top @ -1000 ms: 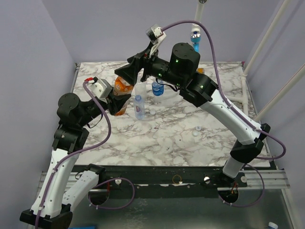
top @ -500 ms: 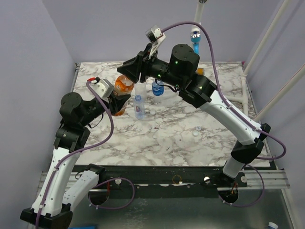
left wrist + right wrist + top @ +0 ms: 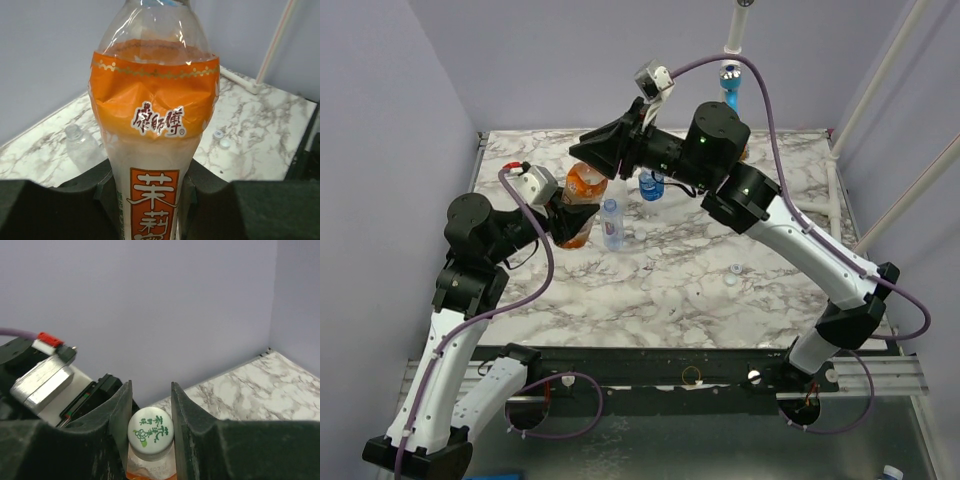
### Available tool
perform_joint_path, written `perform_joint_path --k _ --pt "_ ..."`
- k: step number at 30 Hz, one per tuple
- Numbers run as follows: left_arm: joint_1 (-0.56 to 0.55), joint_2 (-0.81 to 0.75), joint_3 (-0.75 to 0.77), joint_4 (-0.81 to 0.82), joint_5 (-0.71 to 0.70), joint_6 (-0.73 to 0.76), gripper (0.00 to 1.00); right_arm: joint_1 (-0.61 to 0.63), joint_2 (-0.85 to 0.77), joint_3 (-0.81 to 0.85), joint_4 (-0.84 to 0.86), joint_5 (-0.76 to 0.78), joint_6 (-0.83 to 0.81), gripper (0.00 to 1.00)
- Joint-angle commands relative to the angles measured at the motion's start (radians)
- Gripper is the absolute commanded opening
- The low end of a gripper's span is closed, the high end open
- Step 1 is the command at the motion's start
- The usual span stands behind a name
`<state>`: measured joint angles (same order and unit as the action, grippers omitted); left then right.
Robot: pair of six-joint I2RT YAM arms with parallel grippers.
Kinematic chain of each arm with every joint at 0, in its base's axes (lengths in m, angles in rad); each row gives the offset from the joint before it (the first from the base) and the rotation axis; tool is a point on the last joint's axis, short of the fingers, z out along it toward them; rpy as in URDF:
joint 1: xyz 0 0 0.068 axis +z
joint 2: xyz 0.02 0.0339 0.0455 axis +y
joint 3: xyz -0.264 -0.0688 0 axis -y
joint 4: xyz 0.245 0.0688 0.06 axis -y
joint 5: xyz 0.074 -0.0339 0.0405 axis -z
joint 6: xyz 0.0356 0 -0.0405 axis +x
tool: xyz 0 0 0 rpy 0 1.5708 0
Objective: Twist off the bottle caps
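Observation:
The orange bottle (image 3: 582, 190) is held tilted above the table's back left, with my left gripper (image 3: 570, 222) shut round its lower body (image 3: 155, 115); the left gripper (image 3: 150, 200) clamps the label from both sides. My right gripper (image 3: 588, 155) comes in from the right and is shut on the bottle's white cap (image 3: 150, 432), which bears green print, with the right gripper (image 3: 151, 415) pressing both its sides. A slim light-blue-labelled bottle (image 3: 611, 222) and a dark-blue-labelled bottle (image 3: 651, 185) stand just right of the orange one.
Two loose white caps (image 3: 732, 274) lie on the marble table (image 3: 660, 300) at the right, also seen as caps (image 3: 222, 138). A clear bottle (image 3: 80, 145) stands behind the orange one. A white pipe with a blue fitting (image 3: 730, 75) rises at the back wall.
My right gripper's jaws have closed from wide open onto the orange bottle's cap, and its arm has shifted slightly. The left gripper keeps its hold on the bottle.

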<state>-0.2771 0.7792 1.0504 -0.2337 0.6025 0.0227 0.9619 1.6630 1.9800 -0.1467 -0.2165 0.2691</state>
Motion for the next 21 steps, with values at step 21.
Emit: perform_joint_path --k 21 --pt "0.002 0.02 0.071 0.207 0.601 -0.505 0.11 -0.062 -0.168 -0.202 0.443 -0.997 0.133 0.25"
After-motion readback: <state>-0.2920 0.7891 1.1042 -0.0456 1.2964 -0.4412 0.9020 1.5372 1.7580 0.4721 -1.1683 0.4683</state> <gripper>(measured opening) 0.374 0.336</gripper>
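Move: The cap of the orange-label bottle is already between the right fingers, at the hand point. The left gripper holds the bottle's body, with the cap about 12 cm straight above it. From the left hand, a clear bottle stands some 10 cm ahead and 4 cm right, the blue-label bottle about 24 ahead and 13 right, both roughly 19 cm lower. Two loose caps lie some 36 cm right, 3 ahead, 29 below. Twist the cap against the bottle while drawing both hands back towards the bases: swing the right gripper back about 16 cm, turning it some 50 degrees counter-clockwise and tilting its wrist, still pinching the cap. Bring the left gripper back with it, keeping its hold on the body and turning about 40 degrees clockwise. Let both drift a little right and up. ##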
